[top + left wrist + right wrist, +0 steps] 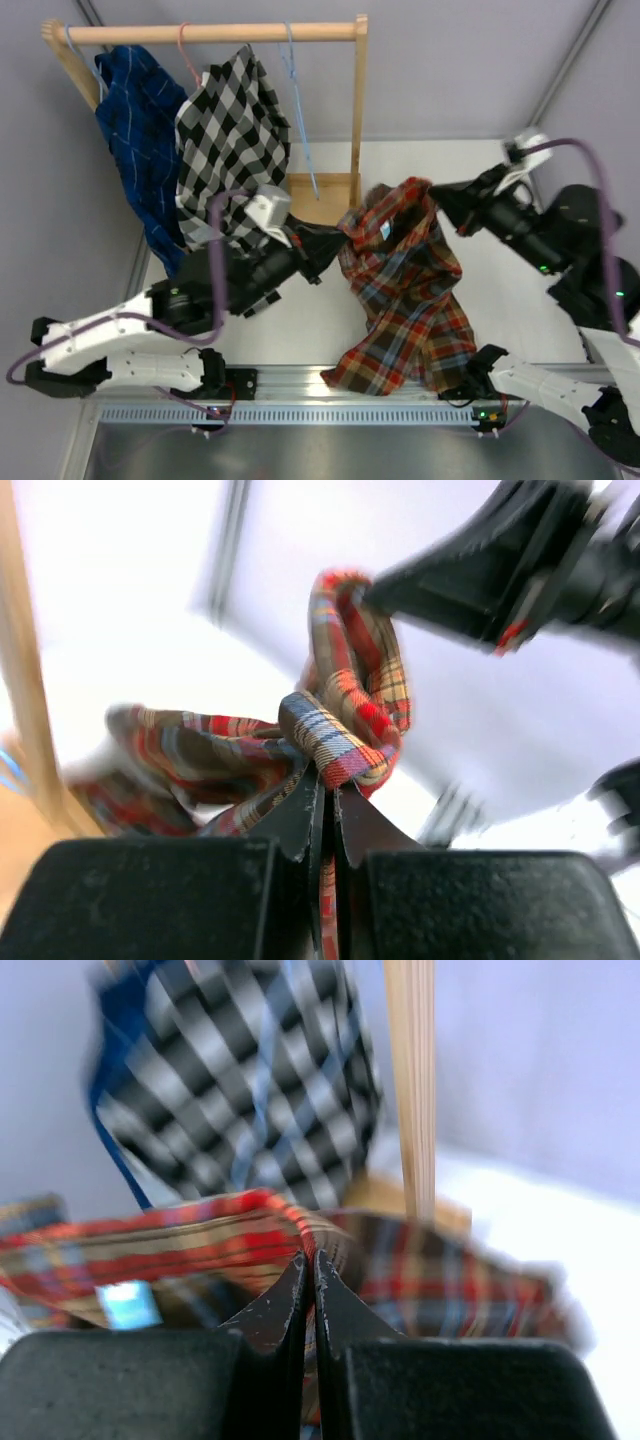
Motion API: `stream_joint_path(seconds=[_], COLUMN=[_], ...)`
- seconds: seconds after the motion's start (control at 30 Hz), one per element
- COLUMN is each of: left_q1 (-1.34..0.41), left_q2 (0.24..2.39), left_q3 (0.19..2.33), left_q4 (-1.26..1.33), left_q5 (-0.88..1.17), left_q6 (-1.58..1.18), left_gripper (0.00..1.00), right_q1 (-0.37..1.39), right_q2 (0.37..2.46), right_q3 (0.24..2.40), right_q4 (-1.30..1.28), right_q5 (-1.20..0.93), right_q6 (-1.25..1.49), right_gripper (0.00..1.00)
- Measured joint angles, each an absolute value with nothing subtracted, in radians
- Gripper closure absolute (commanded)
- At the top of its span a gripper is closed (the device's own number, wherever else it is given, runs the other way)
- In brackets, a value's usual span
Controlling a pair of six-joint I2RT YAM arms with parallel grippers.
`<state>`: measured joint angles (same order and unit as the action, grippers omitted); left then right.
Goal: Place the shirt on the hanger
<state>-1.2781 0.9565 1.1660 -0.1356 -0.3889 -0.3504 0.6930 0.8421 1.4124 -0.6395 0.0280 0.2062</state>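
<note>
The red, orange and navy plaid shirt (410,290) is held up by its collar between both arms and hangs down to the table's near edge. My left gripper (338,242) is shut on the left side of the collar; in the left wrist view (326,770) plaid cloth (340,735) is pinched between its jaws. My right gripper (440,198) is shut on the right side of the collar; the right wrist view (310,1260) shows cloth (200,1240) in its jaws. The light-blue hanger (300,110) hangs empty on the wooden rail, behind the shirt.
A wooden clothes rack (358,100) stands at the back, its base (320,195) just behind the shirt. On its rail hang a dark blue shirt (135,130) and a black-and-white checked shirt (232,135) on a pink hanger (185,50).
</note>
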Motion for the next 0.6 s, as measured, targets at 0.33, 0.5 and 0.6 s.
stream_joint_path(seconds=[0.33, 0.5, 0.6], left_q1=[-1.774, -1.501, -1.272], left_q2=[1.377, 1.508, 1.55], left_q3=[1.85, 1.816, 1.77], left_q4=[0.038, -0.272, -0.387], left_q5=[-1.052, -0.938, -0.807], left_q6=[0.267, 0.019, -0.153], left_gripper=[1.0, 1.0, 1.0], right_q1=[0.694, 0.692, 0.692], right_q2=[0.849, 0.718, 0.709], right_q3=[1.889, 1.565, 1.35], right_q4=[-0.697, -0.737, -0.763], right_q5=[0.115, 0.393, 0.558], right_q6=[0.134, 0.142, 0.18], right_gripper=[1.0, 1.0, 1.0])
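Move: Both hands already pinch the shirt; its hanging body is roughly level with the left hand, 13 cm right and 25 below, and about 4 cm back from and straight under the right. From the left hand, the blue hanger is some 22 cm ahead, 9 left and 8 below; the wooden tray about 20 ahead, 4 left and 36 below; the black-and-white shirt about 20 ahead, 19 left and 15 below. Both hands, still pinching the shirt, whip up some 17 cm, then down and rightward, the left also forward. ##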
